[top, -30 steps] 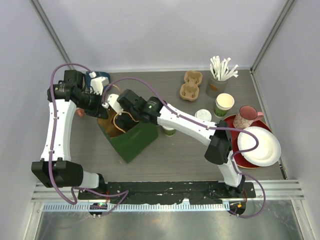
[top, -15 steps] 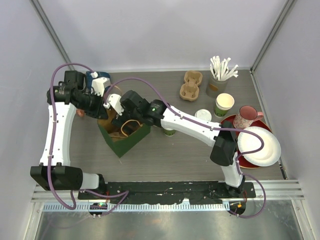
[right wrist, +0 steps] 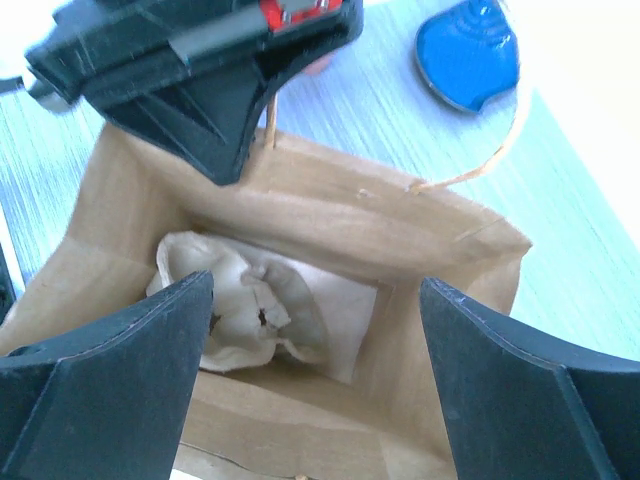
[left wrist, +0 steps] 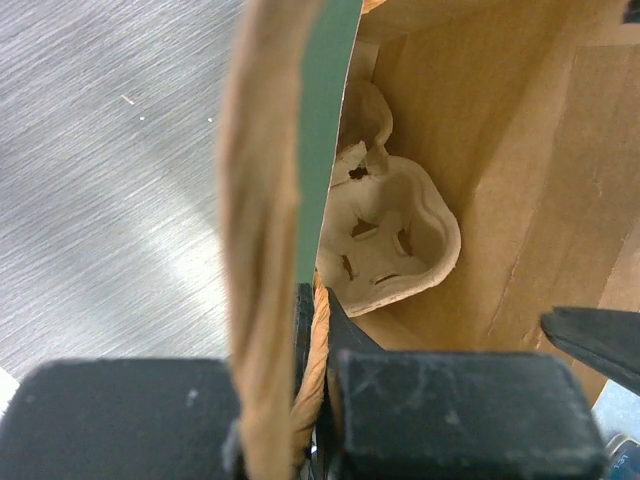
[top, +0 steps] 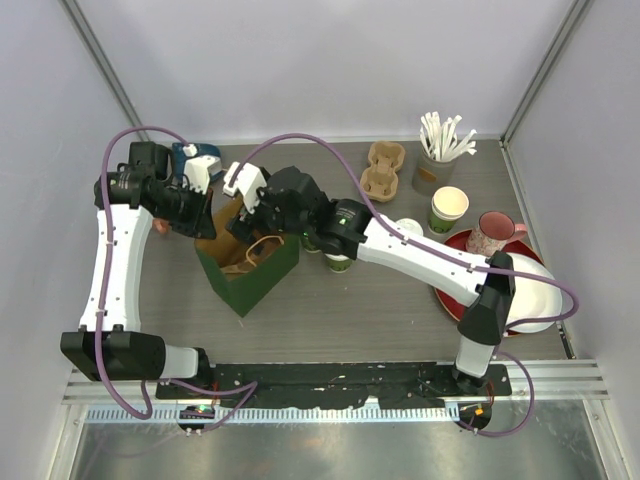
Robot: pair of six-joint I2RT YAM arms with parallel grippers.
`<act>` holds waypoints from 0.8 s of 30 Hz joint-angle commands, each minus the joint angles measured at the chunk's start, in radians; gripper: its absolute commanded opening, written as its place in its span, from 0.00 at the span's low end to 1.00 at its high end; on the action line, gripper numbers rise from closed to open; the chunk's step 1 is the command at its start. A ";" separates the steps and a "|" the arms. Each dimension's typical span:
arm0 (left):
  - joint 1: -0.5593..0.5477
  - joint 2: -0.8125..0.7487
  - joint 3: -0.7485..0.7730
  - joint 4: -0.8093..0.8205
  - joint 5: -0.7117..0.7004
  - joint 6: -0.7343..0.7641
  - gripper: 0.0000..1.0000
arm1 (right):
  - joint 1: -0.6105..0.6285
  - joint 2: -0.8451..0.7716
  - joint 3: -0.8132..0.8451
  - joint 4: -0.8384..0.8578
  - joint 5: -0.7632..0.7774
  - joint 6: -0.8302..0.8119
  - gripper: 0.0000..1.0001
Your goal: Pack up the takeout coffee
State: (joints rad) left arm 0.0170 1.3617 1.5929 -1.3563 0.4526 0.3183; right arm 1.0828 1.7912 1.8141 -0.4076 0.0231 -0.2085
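The green paper bag stands open, brown inside, with a pale pulp cup carrier on its floor. My left gripper is shut on the bag's rim and twisted paper handle. My right gripper hangs open just above the bag's mouth, nothing between its fingers. Two takeout coffee cups stand right of the bag, half under my right arm. The white lid of another shows farther right.
A second cardboard carrier, a holder of white straws, a stack of lidless green cups, a pink mug and a red plate under a white plate fill the right side. A blue object lies behind the bag.
My right gripper has risen out of the bag and drawn back towards the far side, its elbow swinging right. The bag stands a little more upright. The left grip is unchanged.
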 commanded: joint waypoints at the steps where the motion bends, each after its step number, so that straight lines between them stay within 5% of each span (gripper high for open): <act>1: -0.005 -0.030 0.004 -0.107 0.026 0.019 0.00 | 0.006 -0.067 -0.012 0.119 -0.011 0.027 0.89; 14: -0.006 -0.042 0.002 -0.127 0.038 0.045 0.00 | 0.006 -0.239 0.002 0.110 -0.072 0.050 0.89; 24: -0.008 -0.058 0.004 -0.150 0.047 0.068 0.00 | 0.005 -0.338 -0.012 -0.102 0.138 0.032 0.90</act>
State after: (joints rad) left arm 0.0139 1.3388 1.5898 -1.3571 0.4717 0.3637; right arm 1.0847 1.5017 1.7950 -0.4133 0.0628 -0.1768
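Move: The nearer lidded cup stands about 11 cm to the right of the right hand, 5 cm farther out and 25 cm below; the second lidded cup is some 17 cm right and 1 cm ahead. The open bag's middle is about 4 cm back, right below the hand, with the carrier on its floor 3 cm back and 4 cm left. From the left hand, the nearer cup lies about 20 cm right, 5 cm ahead and 20 cm down. The left hand keeps its pinch on the bag's handle and left rim, barely moving, while the right hand clears the bag's mouth empty. The right hand climbs about 13 cm, easing back some 3 cm, then swings about 7 cm right to high above the bag's right rim, on the side of the lidded cups; its fingers stay wide open and their tips tilt up some 15 degrees. ##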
